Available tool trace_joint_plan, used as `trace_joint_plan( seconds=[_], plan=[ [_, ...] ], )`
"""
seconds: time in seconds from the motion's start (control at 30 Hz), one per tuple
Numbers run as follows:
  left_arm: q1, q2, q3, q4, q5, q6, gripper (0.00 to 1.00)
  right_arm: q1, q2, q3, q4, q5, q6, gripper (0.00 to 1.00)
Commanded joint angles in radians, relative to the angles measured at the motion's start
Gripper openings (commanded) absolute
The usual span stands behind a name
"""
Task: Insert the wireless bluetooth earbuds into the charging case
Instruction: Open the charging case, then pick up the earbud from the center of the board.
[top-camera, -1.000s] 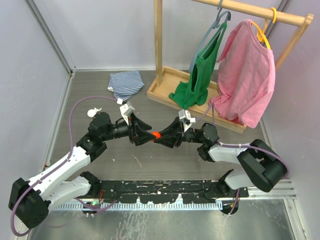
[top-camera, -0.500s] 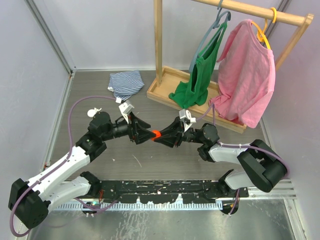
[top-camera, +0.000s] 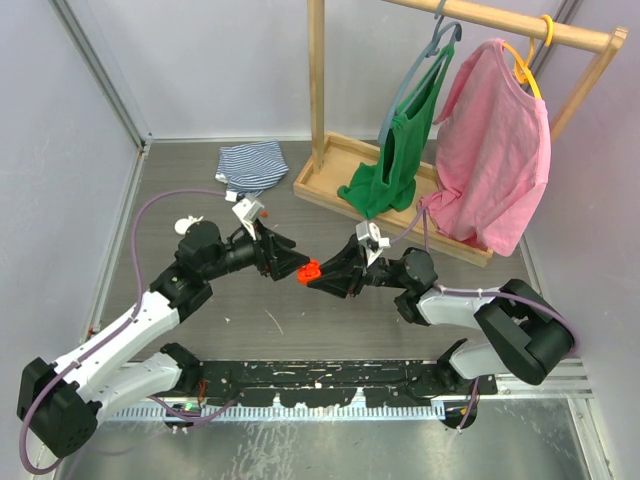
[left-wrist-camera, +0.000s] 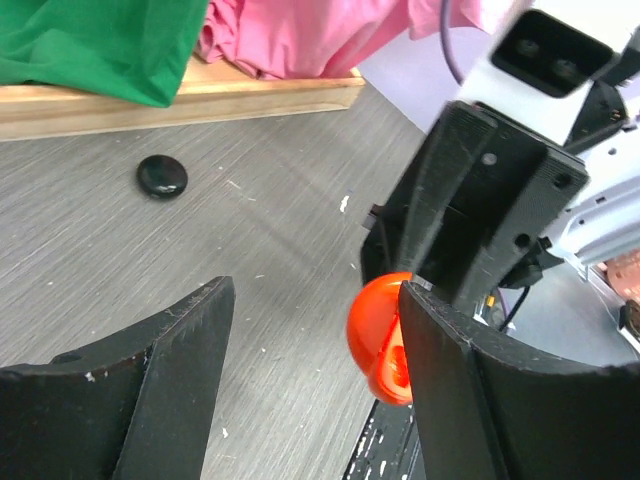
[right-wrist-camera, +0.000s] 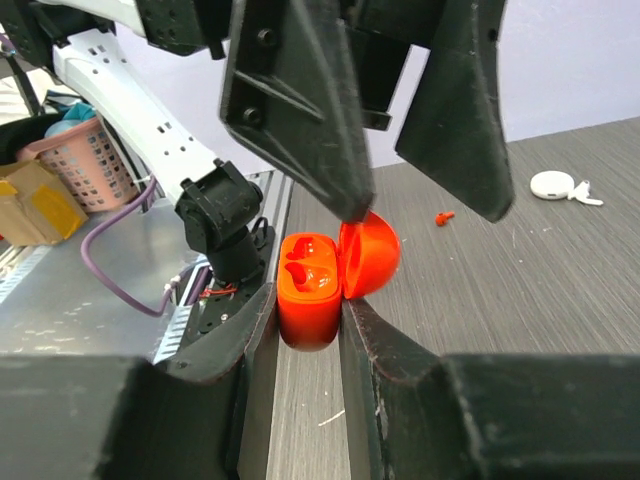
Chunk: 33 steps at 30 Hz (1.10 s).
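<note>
My right gripper (right-wrist-camera: 307, 302) is shut on an orange charging case (right-wrist-camera: 310, 275), held above the table with its lid (right-wrist-camera: 370, 255) swung open and two orange wells facing up. My left gripper (left-wrist-camera: 315, 290) is open, its right finger (left-wrist-camera: 470, 380) against the lid and the case (left-wrist-camera: 378, 335) just inside that finger. In the top view the left gripper (top-camera: 283, 260) and the right gripper (top-camera: 312, 272) meet at the case (top-camera: 308, 269). One tiny orange earbud (right-wrist-camera: 444, 217) lies on the table beyond the case. A white earbud (right-wrist-camera: 586, 197) lies beside a white case (right-wrist-camera: 553, 184).
A black round case (left-wrist-camera: 162, 176) lies near the wooden base (top-camera: 330, 180) of the clothes rack, which carries a green top (top-camera: 398, 160) and a pink shirt (top-camera: 495, 150). A striped cloth (top-camera: 250, 167) lies at the back left. The white case (top-camera: 186, 225) sits by the left arm.
The left gripper has widened slightly. The orange case now shows more between the two grippers. The right arm has held still.
</note>
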<state>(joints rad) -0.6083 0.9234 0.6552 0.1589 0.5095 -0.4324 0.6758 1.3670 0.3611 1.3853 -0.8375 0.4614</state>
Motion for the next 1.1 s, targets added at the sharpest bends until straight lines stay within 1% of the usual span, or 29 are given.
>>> trace_joint_plan(
  seconds=[0.0, 0.07, 0.17, 0.3, 0.37, 0.47, 0.5, 0.6, 0.7, 0.77, 0.83, 0.97, 1.07],
  plan=[
    [0.005, 0.004, 0.039, -0.013, -0.071, 0.004, 0.68, 0.018, -0.037, 0.003, 0.090, -0.023, -0.021, 0.01],
    [0.005, 0.001, 0.040, -0.017, -0.080, 0.004, 0.70, 0.017, -0.037, 0.002, 0.090, -0.021, -0.020, 0.01],
    [0.005, -0.006, 0.037, -0.023, -0.088, 0.003, 0.75, 0.017, -0.041, -0.004, 0.084, -0.004, -0.032, 0.01],
    [0.005, -0.030, 0.039, -0.052, -0.116, 0.004, 0.80, 0.016, -0.053, -0.014, 0.031, 0.047, -0.076, 0.01],
    [0.005, -0.043, 0.047, -0.092, -0.157, 0.003, 0.83, 0.017, -0.060, -0.018, -0.004, 0.073, -0.108, 0.01],
    [0.005, -0.063, 0.075, -0.208, -0.268, -0.003, 0.87, 0.017, -0.070, -0.031, -0.046, 0.118, -0.154, 0.01],
    [0.005, -0.066, 0.087, -0.255, -0.307, -0.004, 0.90, 0.017, -0.072, -0.037, -0.056, 0.133, -0.168, 0.01],
    [0.005, -0.070, 0.114, -0.401, -0.472, -0.023, 0.93, 0.017, -0.066, -0.056, -0.055, 0.174, -0.195, 0.01],
    [0.005, -0.062, 0.120, -0.516, -0.658, -0.056, 0.95, 0.017, -0.050, -0.078, -0.016, 0.199, -0.194, 0.01],
    [0.009, -0.046, 0.113, -0.576, -0.785, -0.092, 0.98, 0.016, -0.040, -0.092, 0.004, 0.217, -0.190, 0.01],
    [0.021, -0.032, 0.103, -0.612, -0.876, -0.116, 0.99, 0.016, -0.029, -0.101, 0.017, 0.238, -0.190, 0.01],
    [0.075, -0.017, 0.077, -0.643, -0.965, -0.170, 0.99, 0.017, -0.010, -0.114, 0.045, 0.281, -0.185, 0.01],
    [0.145, -0.009, 0.046, -0.654, -0.987, -0.224, 1.00, 0.017, -0.004, -0.122, 0.049, 0.308, -0.193, 0.01]
  ],
)
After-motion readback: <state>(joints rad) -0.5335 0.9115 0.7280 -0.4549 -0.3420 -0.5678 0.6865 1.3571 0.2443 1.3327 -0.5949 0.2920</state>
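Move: The orange charging case, lid already standing open, is held in the right fingertips, its middle about 1 cm left of that hand's point. From the left hand it lies some 3 cm back, 3 cm right and 1 cm lower, with a fingertip at the lid. On the table, about 25 cm below the left hand, one orange earbud lies 4 cm ahead and 33 cm left, the other 21 cm ahead and 14 cm left; a black case lies 14 cm ahead and 14 cm right. The open lid is left behind as the left finger comes free: that hand creeps forward, then sweeps about 15 cm left and 9 cm down while still drifting forward, towards the table earbuds. Its wrist swings some 50 degrees counter-clockwise to face forward and tips down, fingers spreading wide. The right keeps its hold on the case, sinking about 4 cm and easing 3 cm forward with a slight clockwise turn. ##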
